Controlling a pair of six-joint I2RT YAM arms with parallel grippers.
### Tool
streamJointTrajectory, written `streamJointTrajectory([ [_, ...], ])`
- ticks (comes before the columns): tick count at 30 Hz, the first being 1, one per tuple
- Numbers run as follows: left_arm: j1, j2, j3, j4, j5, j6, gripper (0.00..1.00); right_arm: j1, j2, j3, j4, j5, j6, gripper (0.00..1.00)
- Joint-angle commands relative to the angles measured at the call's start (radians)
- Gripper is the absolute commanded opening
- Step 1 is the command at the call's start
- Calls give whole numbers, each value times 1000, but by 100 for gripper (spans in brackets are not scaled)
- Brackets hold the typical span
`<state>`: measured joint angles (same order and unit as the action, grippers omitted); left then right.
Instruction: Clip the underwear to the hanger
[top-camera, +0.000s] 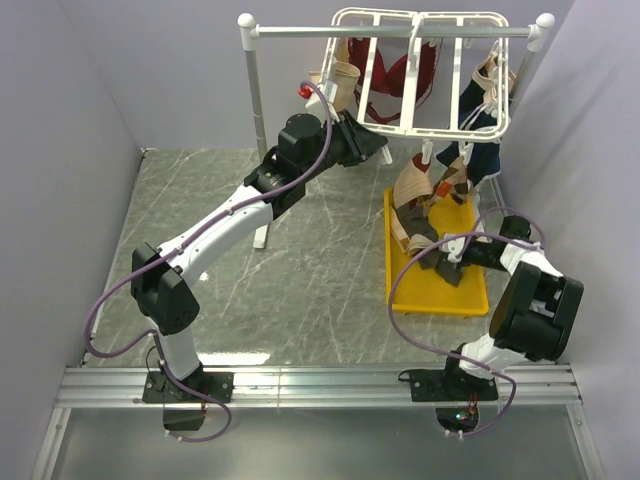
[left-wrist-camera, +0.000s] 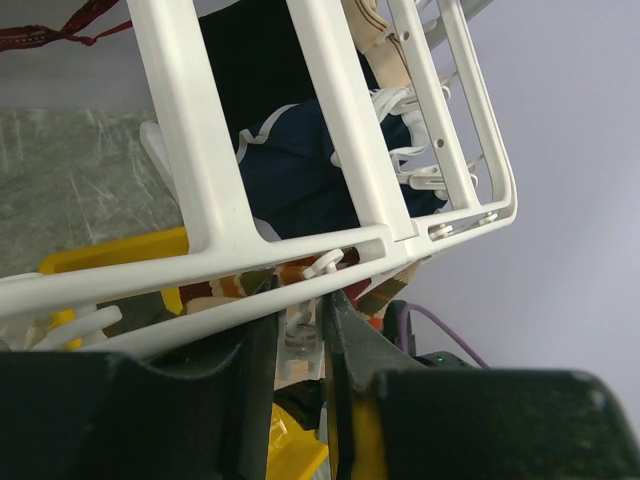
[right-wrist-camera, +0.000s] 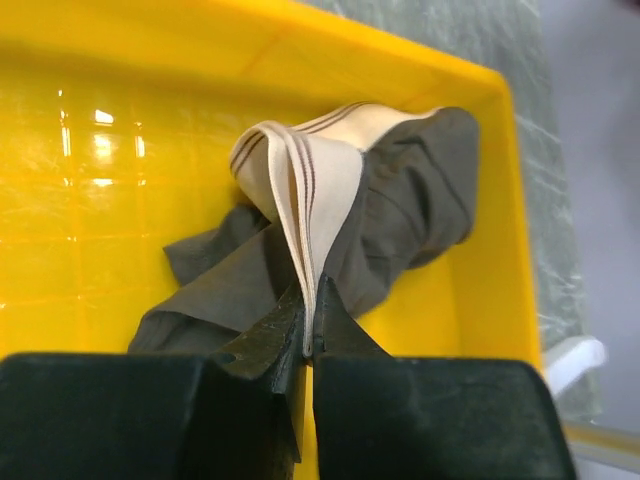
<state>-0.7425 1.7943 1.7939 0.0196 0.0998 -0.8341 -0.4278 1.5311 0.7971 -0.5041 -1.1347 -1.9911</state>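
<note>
The white slatted hanger (top-camera: 420, 70) hangs from a rail at the back. My left gripper (top-camera: 378, 147) reaches under its near-left corner. In the left wrist view the left gripper (left-wrist-camera: 300, 312) is shut on a small white clip (left-wrist-camera: 298, 340) dangling below the hanger's edge rail (left-wrist-camera: 200, 180). The dark grey-brown underwear (right-wrist-camera: 400, 200) lies crumpled in the yellow tray (right-wrist-camera: 120, 130). My right gripper (right-wrist-camera: 312, 335) is shut on its beige band (right-wrist-camera: 320, 180), which stands up folded. From above, the right gripper (top-camera: 452, 254) sits low in the tray (top-camera: 405, 290) at the underwear (top-camera: 440, 268).
A white pole-and-rail stand (top-camera: 255, 100) carries the hanger. A maroon garment (top-camera: 405, 75), beige garments (top-camera: 340, 85) and a navy one (top-camera: 487, 150) hang from clips. Striped patterned garments (top-camera: 415, 190) hang above the tray's far end. Grey walls close in on both sides.
</note>
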Motion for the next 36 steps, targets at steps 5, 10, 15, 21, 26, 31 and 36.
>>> streamJointTrajectory([
  [5, -8, 7, 13, 17, 83, -11, 0, -20, -227, 158, -352, -56, -126, 0],
  [10, -8, 0, -4, 77, 144, -3, 0, -14, -347, 244, -669, -28, -186, 0],
  [15, -8, 7, -4, 101, 181, 6, 0, 7, -405, 353, -899, 36, -155, 0],
  [21, -5, 11, -24, 137, 224, 18, 0, 113, -451, 508, -920, 65, 93, 0],
  [26, -6, 22, -14, 137, 233, 32, 0, 242, -450, 539, -703, 237, 492, 0],
  [31, -5, 19, -16, 129, 225, 43, 0, 271, -405, 553, -725, 569, 535, 0],
  [36, -4, 19, -18, 134, 232, 24, 0, 282, -387, 499, -786, 924, 489, 0],
])
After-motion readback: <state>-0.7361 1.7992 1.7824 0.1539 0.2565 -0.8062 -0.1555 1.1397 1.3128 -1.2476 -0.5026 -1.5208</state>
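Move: The underwear's waistband is already pinched in the right fingers, its grey body bunched in the yellow box about 2 cm ahead, 4 cm left and 3 cm below; the box's middle lies under the hand, some 5 cm down. The hanger clip for it is roughly 6 cm ahead, 19 cm left and 30 cm up. Near that way hang the beige sock, about 7 cm ahead, 9 cm left, and the patterned sock, 7 cm ahead, 1 cm left, both some 18 cm up. The clip is already in the left fingers; from them the underwear lies about 4 cm back, 15 cm right, 33 cm below. The underwear is drawn up by its waistband in the right hand's shut fingers, nearly 20 cm up and some 9 cm back, drifting left; then the hand dips about 5 cm and swings back right, its wrist tipping down and turning clockwise. The left hand keeps its grip on the clip, easing up and back and turning slightly clockwise. ##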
